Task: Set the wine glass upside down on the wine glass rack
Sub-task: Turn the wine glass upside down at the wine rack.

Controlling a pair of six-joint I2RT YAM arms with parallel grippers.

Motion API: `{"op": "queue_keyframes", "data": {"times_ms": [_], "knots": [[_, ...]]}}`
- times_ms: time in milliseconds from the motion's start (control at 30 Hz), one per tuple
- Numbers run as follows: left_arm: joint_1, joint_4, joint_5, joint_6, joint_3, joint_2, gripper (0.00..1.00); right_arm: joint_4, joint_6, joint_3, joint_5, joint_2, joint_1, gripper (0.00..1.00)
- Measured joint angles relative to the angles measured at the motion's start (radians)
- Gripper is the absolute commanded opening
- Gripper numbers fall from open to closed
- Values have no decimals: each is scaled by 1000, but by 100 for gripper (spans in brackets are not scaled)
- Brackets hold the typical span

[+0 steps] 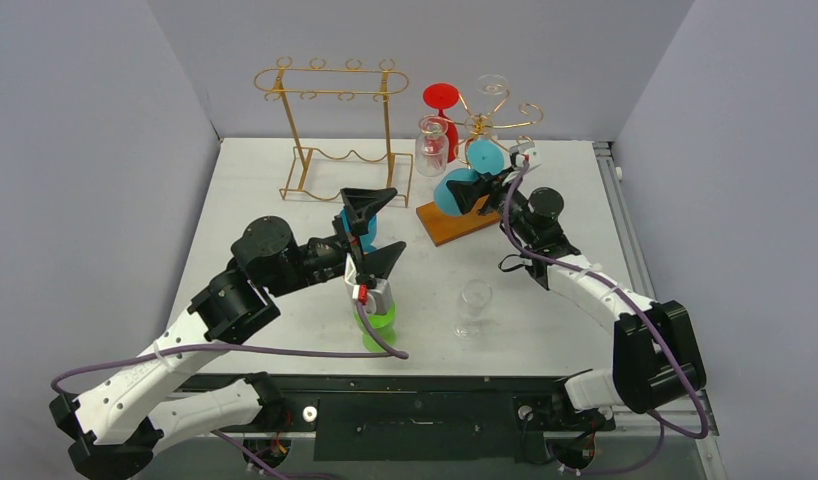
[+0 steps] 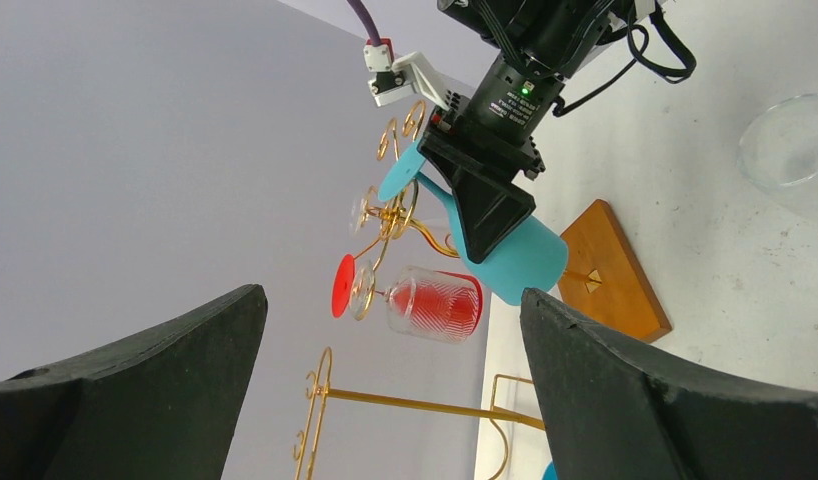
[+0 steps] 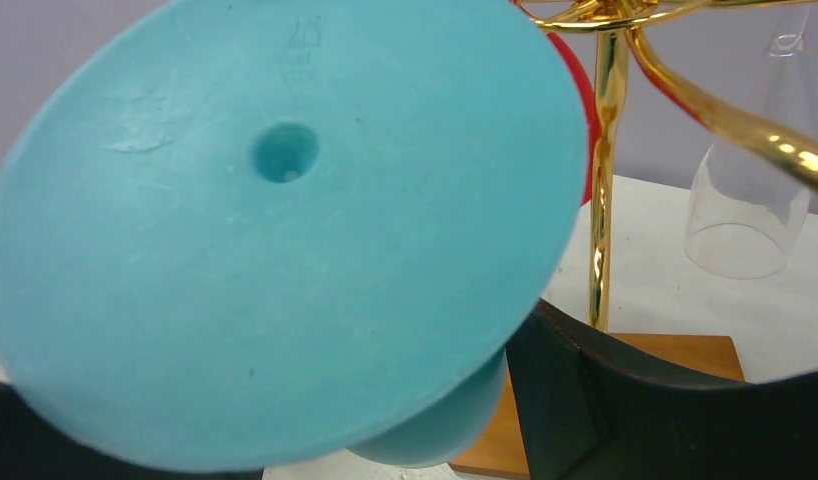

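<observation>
My right gripper is shut on the bowl of a blue wine glass. I hold it tilted, foot uppermost, close beside the gold tree-shaped wine glass rack on its wooden base. In the right wrist view the glass's foot fills the frame, with the rack's stem just behind it. The left wrist view shows that gripper around the blue bowl. My left gripper stands open and holds nothing, above a green glass.
A red glass and a clear patterned glass hang on the tree rack. A clear glass stands upright at the front of the table. A tall gold frame rack stands at the back left. Another blue glass sits behind my left gripper.
</observation>
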Motion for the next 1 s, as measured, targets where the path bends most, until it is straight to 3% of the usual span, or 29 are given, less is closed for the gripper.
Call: {"op": "queue_keyframes", "data": {"times_ms": [600,800,1000], "knots": [[0,-9,-6,-23,-18,-22,100,-93,-58,6,26,-39,-64,43],[0,-8,24,-60,9,39,77,-227,-126,18,-20,-79,-66,42],[-3,2,111,-77,66,163,70,-389,-170,10,-64,-213,-65,42]]}}
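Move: Right hand: it already grips the blue wine glass, foot up. The rack's hub is about 13 cm ahead, 3 cm to the right and 11 cm above; the hanging clear glass is some 12 cm ahead and 4 cm left, the hanging red one 19 cm ahead and 2 cm left, both about 5 cm above. Left hand: empty, with the blue glass roughly 18 cm ahead, 12 cm right and 13 cm below. Keep the blue glass pinched in the right fingers; draw it right about 3 cm with a slight forward swing, then back about 5 cm, away from the rack, dipping the fingertips some 10 degrees. Hold the left gripper nearly still at first, then bring it right about 5 cm and down a little towards the glass, tipping slightly and partly closing on nothing. ##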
